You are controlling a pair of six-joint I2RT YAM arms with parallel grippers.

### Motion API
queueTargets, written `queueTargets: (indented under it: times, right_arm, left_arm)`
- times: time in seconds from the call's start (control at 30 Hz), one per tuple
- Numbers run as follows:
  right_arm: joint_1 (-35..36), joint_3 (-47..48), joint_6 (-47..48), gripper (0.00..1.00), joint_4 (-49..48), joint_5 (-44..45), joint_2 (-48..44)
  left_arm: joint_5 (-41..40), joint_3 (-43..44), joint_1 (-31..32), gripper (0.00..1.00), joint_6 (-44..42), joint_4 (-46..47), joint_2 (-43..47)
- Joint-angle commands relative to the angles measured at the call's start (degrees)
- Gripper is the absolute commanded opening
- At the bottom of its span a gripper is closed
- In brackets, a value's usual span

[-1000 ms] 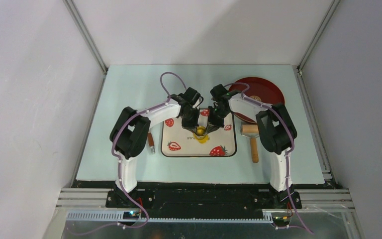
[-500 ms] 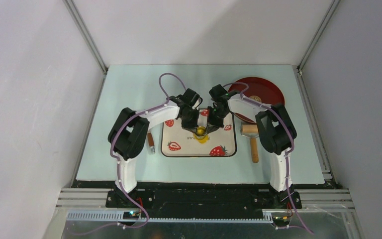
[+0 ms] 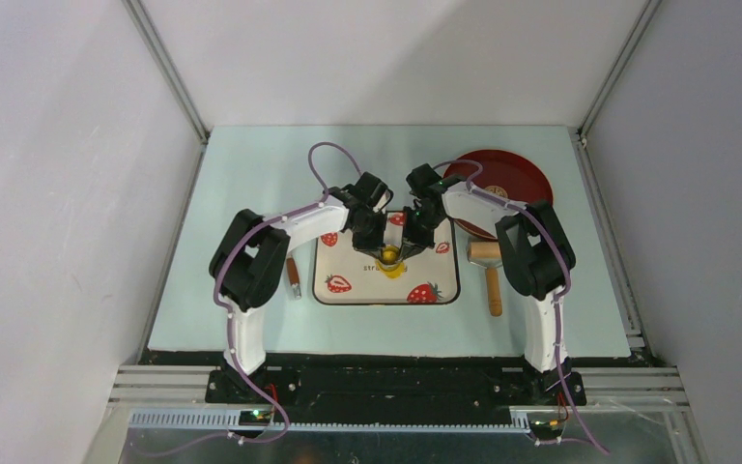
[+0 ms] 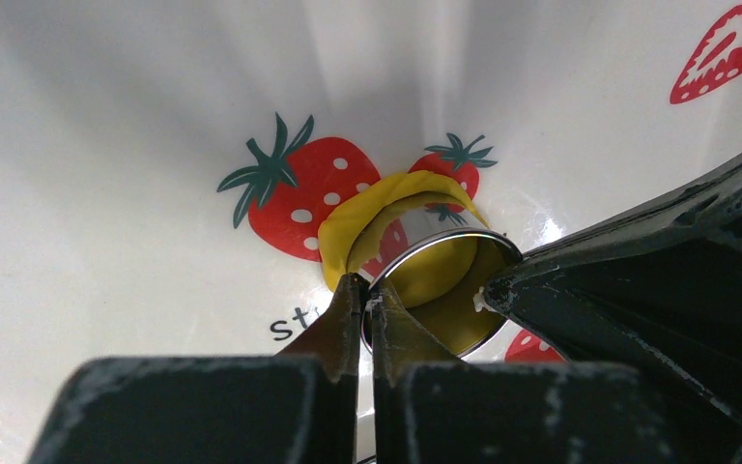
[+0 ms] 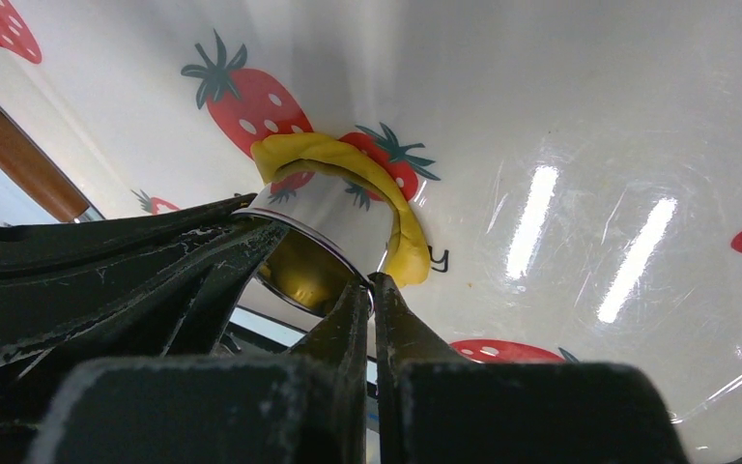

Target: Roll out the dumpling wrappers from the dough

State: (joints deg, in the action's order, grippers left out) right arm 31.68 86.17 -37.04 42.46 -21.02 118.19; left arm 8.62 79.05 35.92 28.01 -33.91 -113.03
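Observation:
Over the strawberry-print tray [image 3: 348, 290], both grippers meet at a small metal ring cutter [image 4: 408, 259]. My left gripper [image 4: 367, 290] is shut on the cutter's thin rim. My right gripper [image 5: 372, 285] pinches the opposite side of the rim [image 5: 324, 217]. A torn strip of yellow dough [image 4: 367, 208] curls round the outside of the cutter [image 5: 396, 208]. Inside the ring sits a round yellow wrapper [image 4: 435, 271]. From above the cutter shows between the fingers, and a bit of yellow dough [image 3: 393, 270] shows below them.
A dark red plate [image 3: 507, 179] lies at the back right, with a small tan spot on it. A wooden-handled tool [image 3: 491, 275] lies right of the tray. Another wooden-handled tool [image 3: 293, 275] lies along its left side.

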Motion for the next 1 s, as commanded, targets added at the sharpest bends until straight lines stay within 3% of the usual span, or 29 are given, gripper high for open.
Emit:
queueTargets:
  times: [0.0, 0.37, 0.83, 0.97]
  right_arm:
    - [2.3, -3.0, -0.2, 0.0, -1.8, 0.6, 6.9]
    - [1.7, -0.2, 0.3, 0.0, 1.9, -1.5, 7.1]
    - [2.0, 1.3, 1.4, 0.0, 4.8, -0.7, 8.3]
    - [2.0, 1.6, 1.6, 0.0, 5.1, -0.6, 8.5]
  left_arm:
    - [-0.3, -4.0, 1.1, 0.0, 0.9, 0.5, -5.5]
    - [2.6, -2.7, -1.2, 0.01, 0.3, -0.8, -1.1]
    - [2.1, -0.4, -4.9, 0.32, 1.2, -2.1, 9.3]
    - [3.3, 0.1, -5.2, 0.35, 1.3, -2.1, 9.9]
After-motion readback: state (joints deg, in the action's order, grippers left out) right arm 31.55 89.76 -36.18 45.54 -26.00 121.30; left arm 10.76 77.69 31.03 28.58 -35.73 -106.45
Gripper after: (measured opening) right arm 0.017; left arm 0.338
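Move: The ring cutter stands upright on the yellow dough, each hand already pinching its rim. Its middle lies about 2 cm right of the left hand and 3 cm left of the right hand, 1 cm back and 2 cm below both. The dough lies under it, 4 cm below the hands. The scraper handle is some 18 cm left and 3 back of the left hand; the roller is about 17 cm right and 4 back of the right hand. Up and to the left, the left hand comes free of the cutter: after a short hold its fingers open about a third, then it climbs some 4 cm while drawing about 2.5 cm left and a little forward. The right hand keeps its pinch on the rim, stays low and shifts about 1 cm left and slightly back, tilting barely 5 degrees. ##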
